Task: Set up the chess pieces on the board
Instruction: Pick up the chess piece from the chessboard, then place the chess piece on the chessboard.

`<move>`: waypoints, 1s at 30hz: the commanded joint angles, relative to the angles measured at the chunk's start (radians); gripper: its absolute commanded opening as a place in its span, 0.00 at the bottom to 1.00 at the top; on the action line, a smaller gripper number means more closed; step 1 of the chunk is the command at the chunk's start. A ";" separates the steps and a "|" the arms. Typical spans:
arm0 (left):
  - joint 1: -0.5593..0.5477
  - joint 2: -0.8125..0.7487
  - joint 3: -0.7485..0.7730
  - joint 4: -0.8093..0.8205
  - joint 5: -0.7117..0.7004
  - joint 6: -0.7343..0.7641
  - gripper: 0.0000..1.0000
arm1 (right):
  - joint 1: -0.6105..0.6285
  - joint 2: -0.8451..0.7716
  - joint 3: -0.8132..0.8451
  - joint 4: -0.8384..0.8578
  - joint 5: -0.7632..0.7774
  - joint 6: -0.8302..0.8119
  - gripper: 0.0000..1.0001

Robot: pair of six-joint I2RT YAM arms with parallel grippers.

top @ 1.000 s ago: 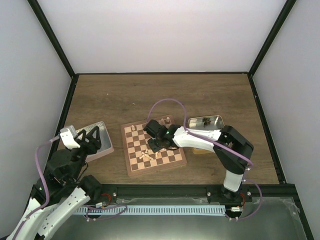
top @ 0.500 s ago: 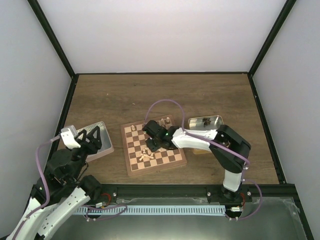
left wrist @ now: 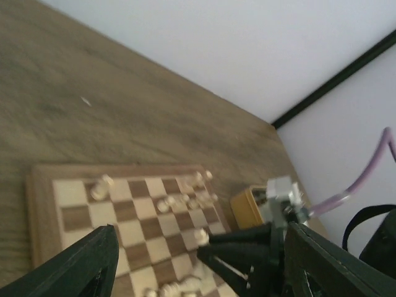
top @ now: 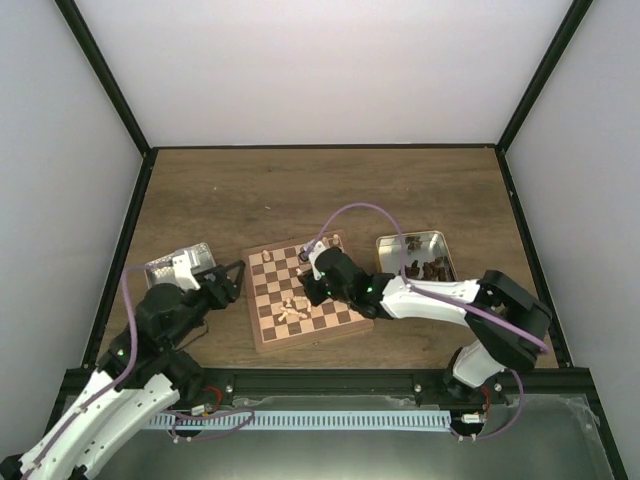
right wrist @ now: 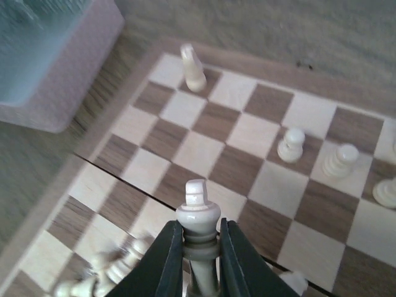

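Observation:
The board lies in the middle of the table, with a heap of toppled cream chess pieces near its front and a few upright ones along the back. My right gripper hovers over the board's middle, shut on a cream king just below its head; the king stands upright above the squares. A knight and pawns stand farther off. My left gripper hangs open and empty at the board's left edge, facing the board and the king.
A silver tin holding dark pieces sits right of the board. Another tin lies at the left, behind my left gripper, and shows as a pale box in the right wrist view. Black frame posts and white walls ring the table.
My right gripper has closed on the cream king and its arm has swung off the right tin. My left arm has come from the left tin to the board's left edge.

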 commanded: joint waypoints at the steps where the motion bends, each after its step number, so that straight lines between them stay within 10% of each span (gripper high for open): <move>1: 0.004 0.029 -0.089 0.167 0.185 -0.172 0.75 | 0.007 -0.063 -0.059 0.251 -0.043 0.022 0.04; 23: 0.004 0.324 -0.023 0.310 0.523 -0.165 0.60 | 0.007 -0.203 -0.181 0.508 -0.438 -0.086 0.07; 30: 0.005 0.369 -0.017 0.304 0.534 -0.149 0.41 | 0.007 -0.217 -0.181 0.516 -0.431 -0.083 0.07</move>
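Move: The white chess piece, already pinched in the right fingers over the board, lies about 15 cm to the left hand's right, 7 cm ahead and 14 cm lower; so the left gripper is some 15 cm left of the right hand, 7 cm back and 14 cm up. From the right hand, the loose white pieces lie about 4 cm left, 3 cm back, 7 cm below; the corner piece stands 11 cm ahead, 9 cm left, 6 cm below. Left hand swings 10 cm right, narrowing around the piece's top, as right raises it 10 cm and back. ##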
